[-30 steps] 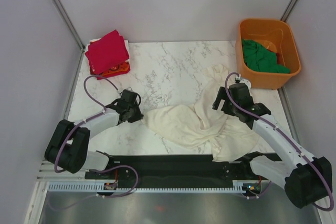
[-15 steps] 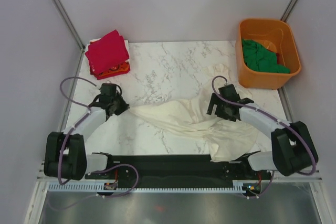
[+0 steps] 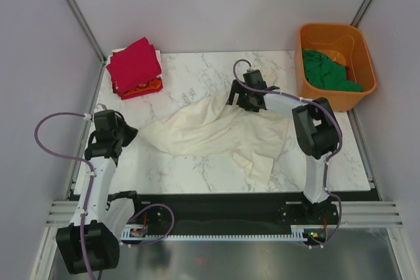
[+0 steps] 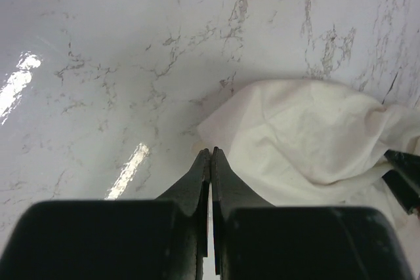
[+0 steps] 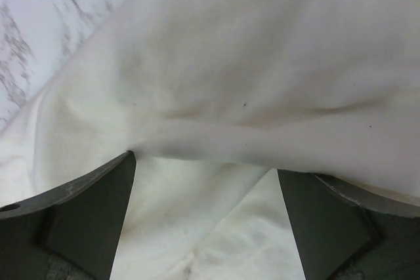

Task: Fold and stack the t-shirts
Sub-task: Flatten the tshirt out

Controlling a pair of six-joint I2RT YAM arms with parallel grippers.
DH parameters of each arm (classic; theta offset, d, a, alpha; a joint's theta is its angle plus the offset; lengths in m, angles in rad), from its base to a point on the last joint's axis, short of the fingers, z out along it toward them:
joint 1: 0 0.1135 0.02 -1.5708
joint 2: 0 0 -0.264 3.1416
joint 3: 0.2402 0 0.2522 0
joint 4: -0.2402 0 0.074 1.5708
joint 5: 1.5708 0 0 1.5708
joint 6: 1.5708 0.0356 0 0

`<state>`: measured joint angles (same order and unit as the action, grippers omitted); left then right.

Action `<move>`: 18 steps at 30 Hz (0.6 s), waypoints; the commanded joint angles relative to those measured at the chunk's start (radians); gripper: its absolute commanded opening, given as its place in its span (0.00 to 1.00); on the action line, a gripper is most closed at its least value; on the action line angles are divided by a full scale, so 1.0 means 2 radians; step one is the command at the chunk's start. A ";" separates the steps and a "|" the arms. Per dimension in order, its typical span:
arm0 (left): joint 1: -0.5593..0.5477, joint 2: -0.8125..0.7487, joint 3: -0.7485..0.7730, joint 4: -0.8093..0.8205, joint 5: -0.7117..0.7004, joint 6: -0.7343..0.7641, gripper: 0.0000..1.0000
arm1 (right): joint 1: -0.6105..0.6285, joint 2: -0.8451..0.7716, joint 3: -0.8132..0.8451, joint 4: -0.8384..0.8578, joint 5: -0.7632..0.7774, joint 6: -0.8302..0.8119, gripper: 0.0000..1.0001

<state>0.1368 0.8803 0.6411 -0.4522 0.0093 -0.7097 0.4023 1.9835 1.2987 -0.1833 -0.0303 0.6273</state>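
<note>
A large cream-white t-shirt lies crumpled across the middle of the marble table. My left gripper is shut at its left corner; in the left wrist view that gripper meets the corner of the cream-white t-shirt with its tips pinched together. My right gripper stands at the shirt's far edge. Its fingers are wide open over the cream-white t-shirt, a fold running between the tips. A crimson red t-shirt lies folded on an orange-red t-shirt at the back left. The dark green t-shirt is in the tub.
An orange plastic tub stands at the back right corner. Grey walls close in the table on the left, back and right. My left gripper is close to the table's left edge.
My left gripper shut and pulled left, drawing the shirt's corner with it. The right gripper swept up and left along the shirt, which now lies farther left and more spread out.
</note>
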 commanded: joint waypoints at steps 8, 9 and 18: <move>0.004 0.022 0.028 -0.016 0.013 0.021 0.02 | 0.008 -0.001 0.132 -0.030 0.055 -0.083 0.98; 0.005 0.023 0.029 -0.015 0.017 0.022 0.02 | 0.007 -0.030 0.084 -0.030 0.073 -0.084 0.98; 0.004 0.042 0.037 -0.013 0.092 0.047 0.02 | 0.007 -0.347 -0.213 -0.084 0.087 -0.044 0.98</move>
<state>0.1425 0.9512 0.6701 -0.4843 0.1081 -0.6727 0.4152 1.3872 1.0050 -0.2756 0.1619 0.4938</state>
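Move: The t-shirt's middle lies about 6 cm left of the right gripper, 9 cm back and some 3 cm below; the open fingertips are already among the folds. Its far sleeve is about 17 cm ahead and 7 cm right of that gripper, the orange bin about 37 cm right and 13 cm ahead. From the left gripper, which has the shirt's left corner, the middle lies about 25 cm right, 6 cm ahead and 12 cm below. Finish the right gripper's low sweep with fingers wide open, pushing the t-shirt's fold forward and a little left some 7 cm; then reverse, drawing back and right while climbing about 11 cm, clear of the cloth and tipping the fingers up. Keep the left gripper shut on the corner, sinking it about a centimetre and easing it slightly right at the end. ##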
